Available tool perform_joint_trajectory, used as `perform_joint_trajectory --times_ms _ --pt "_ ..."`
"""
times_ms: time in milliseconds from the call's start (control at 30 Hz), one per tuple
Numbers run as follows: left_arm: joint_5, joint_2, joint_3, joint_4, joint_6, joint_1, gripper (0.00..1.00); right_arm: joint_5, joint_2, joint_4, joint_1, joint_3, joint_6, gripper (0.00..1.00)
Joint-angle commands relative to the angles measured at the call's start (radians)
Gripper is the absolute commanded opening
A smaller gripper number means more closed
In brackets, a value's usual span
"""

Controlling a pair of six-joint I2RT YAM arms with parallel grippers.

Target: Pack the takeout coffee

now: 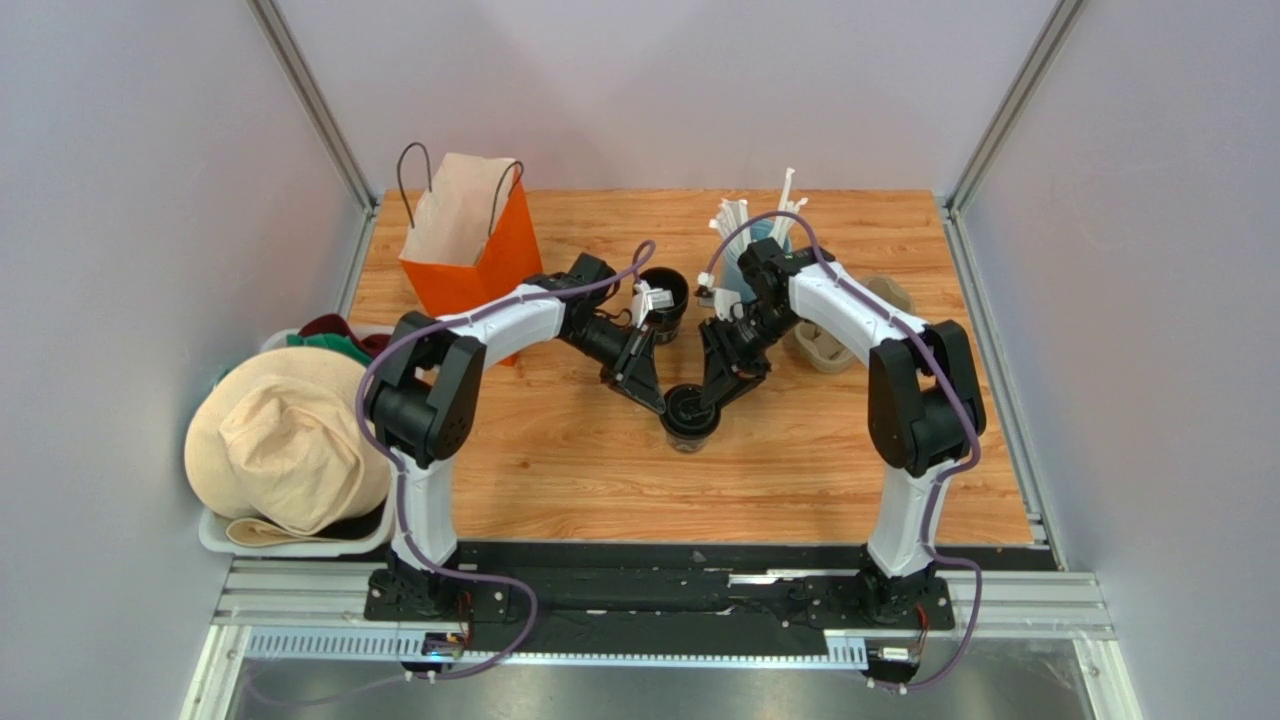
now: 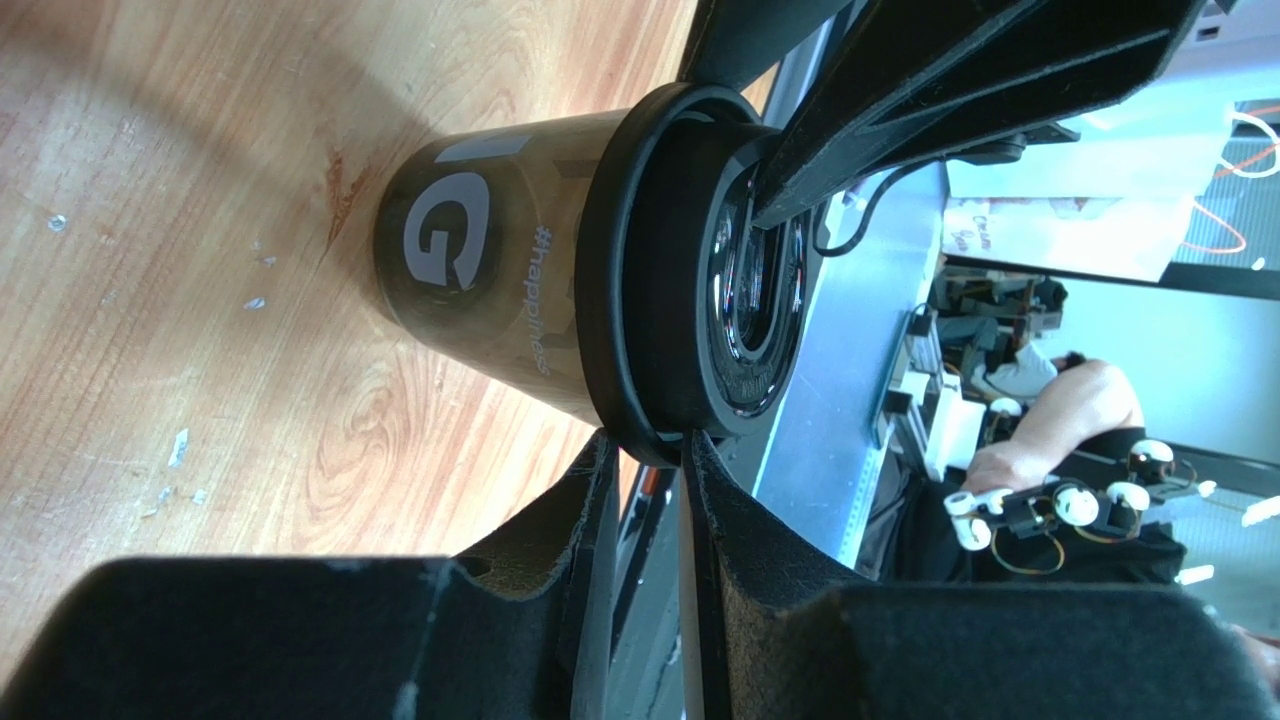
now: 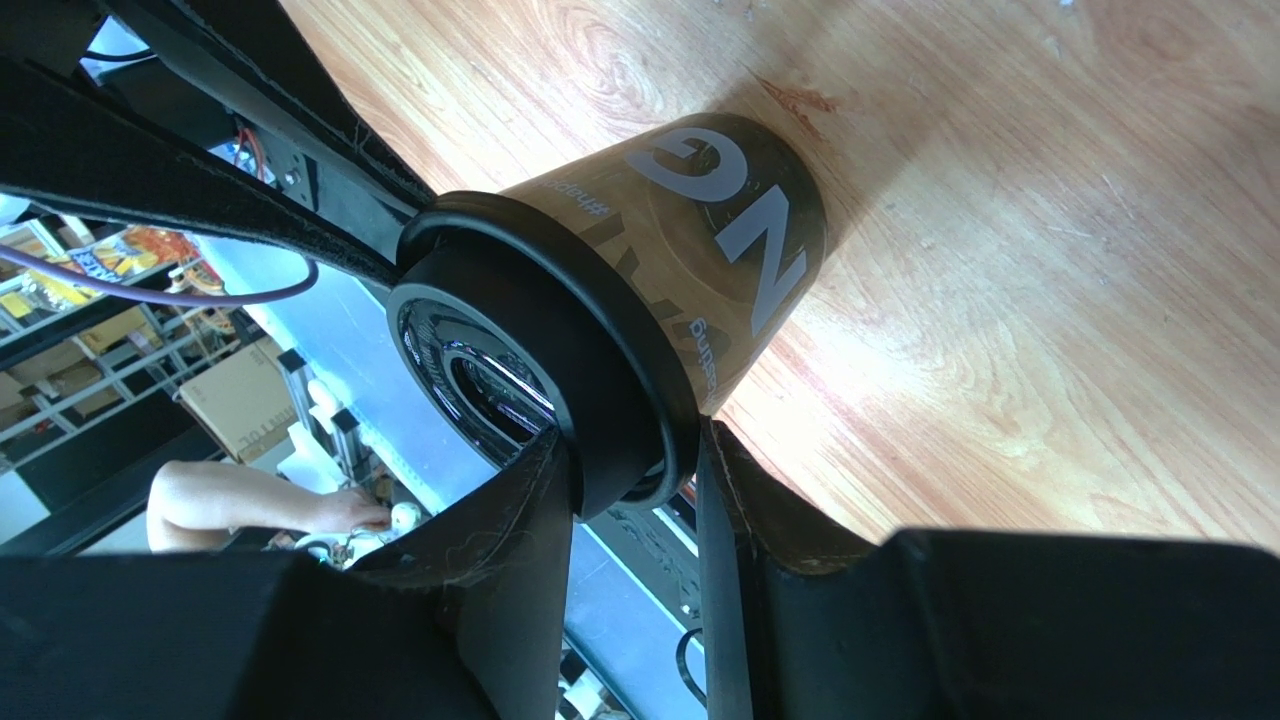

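Note:
The takeout coffee (image 1: 690,416) stands upright in the middle of the wooden table, a brown cup with white lettering (image 2: 481,255) (image 3: 721,225) under a black lid (image 2: 661,285) (image 3: 601,360). Both grippers meet at its top. My left gripper (image 1: 669,401) (image 2: 670,450) comes in from the left, its fingertips pinching the lid's rim. My right gripper (image 1: 711,396) (image 3: 631,468) comes in from the right and is shut on the opposite side of the same rim.
An orange paper bag (image 1: 478,258) stands open at the back left. A second dark cup (image 1: 663,290), a pale blue cup of white straws (image 1: 747,243) and a cardboard cup tray (image 1: 830,348) sit behind the arms. A white bin (image 1: 226,537) of hats lies off the left edge.

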Motion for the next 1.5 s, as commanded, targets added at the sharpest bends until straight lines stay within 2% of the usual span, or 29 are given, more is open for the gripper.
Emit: perform_joint_trajectory --times_ms 0,300,533,633,733,867,1033,1467 --pt "-0.306 0.107 -0.016 0.060 0.073 -0.062 0.00 0.164 0.009 0.118 0.030 -0.034 -0.011 0.04" --pt "-0.254 0.173 -0.006 0.041 0.064 -0.060 0.00 0.205 -0.023 0.170 0.030 -0.095 0.006 0.04" --pt "-0.240 0.153 0.015 0.026 0.081 -0.059 0.00 0.202 -0.029 0.187 0.030 -0.109 0.006 0.04" --pt "-0.228 0.100 0.021 0.033 0.084 -0.042 0.12 0.190 -0.031 0.187 0.030 -0.106 0.003 0.04" --pt "-0.203 0.038 0.026 0.043 0.090 -0.013 0.31 0.187 -0.037 0.190 0.028 -0.107 0.002 0.04" --pt "-0.169 -0.042 0.029 0.043 0.105 0.027 0.42 0.187 -0.040 0.195 0.028 -0.101 0.008 0.04" --pt "-0.180 -0.117 0.020 0.030 0.142 0.027 0.50 0.194 -0.039 0.195 0.028 -0.095 0.009 0.04" --pt "-0.093 -0.123 -0.057 0.104 0.105 -0.008 0.50 0.188 -0.023 0.232 -0.001 -0.055 0.081 0.03"
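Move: At the cup's rim stand both grippers: the lid's middle lies about 4 cm right and 1 cm back of the left hand, level with it. For the right hand it is some 3 cm left and 1 cm back, also level. From the left hand, the black cup stands roughly 14 cm ahead and 5 cm lower. The straw cup is about 17 cm ahead and 4 cm right of the right hand, the cup carrier some 12 cm ahead and 18 cm right. Pressing down, back and right about 1 cm on the lid's rim it already pinches, the left hand then opens its fingers and comes off forward, left and up some 4 cm, rolling about 20 degrees, before easing back and down roughly 2 cm with the fingers open. The right hand keeps its pinch on the opposite rim, shifting a little right, then about 1 cm left and forward. ##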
